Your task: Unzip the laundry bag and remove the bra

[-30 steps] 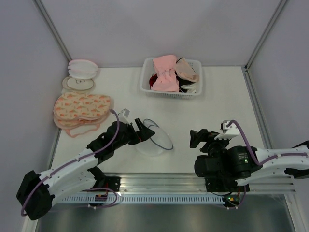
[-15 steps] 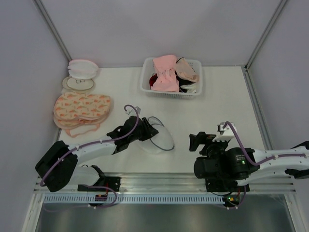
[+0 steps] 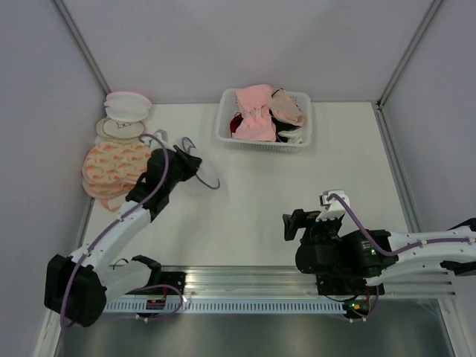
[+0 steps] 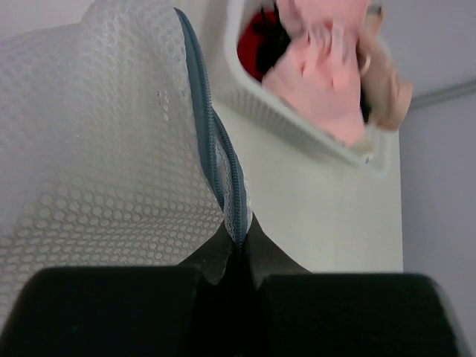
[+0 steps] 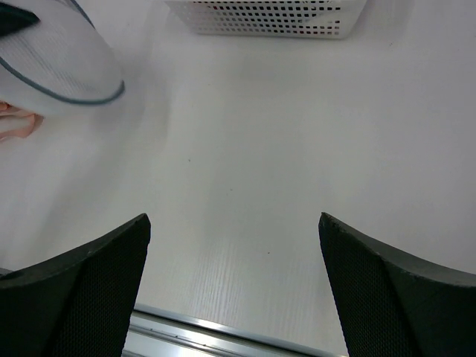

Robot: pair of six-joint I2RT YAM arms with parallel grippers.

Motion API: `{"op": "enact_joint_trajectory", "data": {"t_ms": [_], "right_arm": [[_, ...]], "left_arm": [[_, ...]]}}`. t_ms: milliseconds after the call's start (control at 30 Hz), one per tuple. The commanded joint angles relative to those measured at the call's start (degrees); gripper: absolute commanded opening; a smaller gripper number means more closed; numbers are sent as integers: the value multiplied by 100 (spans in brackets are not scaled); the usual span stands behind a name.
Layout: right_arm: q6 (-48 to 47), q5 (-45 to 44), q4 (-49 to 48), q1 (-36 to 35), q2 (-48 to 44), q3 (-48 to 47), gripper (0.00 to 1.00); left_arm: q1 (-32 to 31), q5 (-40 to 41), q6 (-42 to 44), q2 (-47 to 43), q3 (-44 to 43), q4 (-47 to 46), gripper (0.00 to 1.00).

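The laundry bag (image 3: 199, 167), a translucent white mesh dome with a dark zipper rim, hangs above the table's left side. My left gripper (image 3: 183, 165) is shut on its rim. In the left wrist view the jaws (image 4: 239, 245) pinch the zipper edge (image 4: 223, 171), with the mesh (image 4: 97, 149) to the left; nothing shows through it. The bag also shows in the right wrist view (image 5: 59, 59). A beige padded bra (image 3: 288, 110) lies in the white basket (image 3: 223, 135), also seen in the left wrist view (image 4: 387, 85). My right gripper (image 3: 291, 223) is open and empty over bare table (image 5: 234, 223).
The basket at the back centre also holds a pink garment with a bow (image 3: 255, 111) and dark garments. Flat pink-orange patterned bags (image 3: 111, 167) lie at the left, just beside the held bag. White-and-pink stacked discs (image 3: 126, 104) sit at the back left corner. Walls close three sides.
My left arm has swung the laundry bag from the front middle of the table up and back to the left, near the patterned bags. My right gripper has shifted slightly left.
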State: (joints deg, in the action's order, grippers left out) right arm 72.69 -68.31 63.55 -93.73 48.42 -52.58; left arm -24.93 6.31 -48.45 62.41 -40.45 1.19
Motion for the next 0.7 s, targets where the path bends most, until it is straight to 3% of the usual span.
{"op": "enact_joint_trajectory", "data": {"t_ms": [0,133,267,300,333,367,500,667], "right_arm": [[-439,125,-518,13,44,19,98],[-799,231,-817,22,71,37,98],[-958,336,-888,13,141,-33,98],[-984,345,-897,13,158,-42,98],[-993,362,-897,13,176,-51,98],[-1002,363,-888,13,185,-51,98],[-1046,371,-1029,13,194,19,98],[-958,415,-1064,13,62,221,98]], "left_arm": [[1040,56,818,-343,-665,601,2],[2838,-129,837,-414,-895,541,2],[4090,-332,644,-160,-790,207,2],[4275,-340,478,76,-755,189,17],[4608,-445,389,191,-685,119,41],[4741,-568,249,340,-527,5,85],[4883,-1647,-165,754,-289,-373,100],[4875,-1650,-279,-8,107,-287,100]]}}
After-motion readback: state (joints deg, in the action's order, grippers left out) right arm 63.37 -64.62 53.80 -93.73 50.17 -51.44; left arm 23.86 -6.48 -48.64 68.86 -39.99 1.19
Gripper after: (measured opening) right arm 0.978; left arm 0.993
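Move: The left hand holds the empty laundry bag by its zipped edge; the stack of patterned bags it is headed for lies about 27 cm to its left, 3 cm nearer the base and 10 cm below. The cream pouches lie about 28 cm left and 12 cm ahead, the white basket 27 cm right and 16 cm ahead. From the idle right hand the patterned bags are roughly 68 cm left and 21 cm ahead. Left hand swings the laundry bag some 27 cm left towards the patterned bags, rising, then opening while sinking. ##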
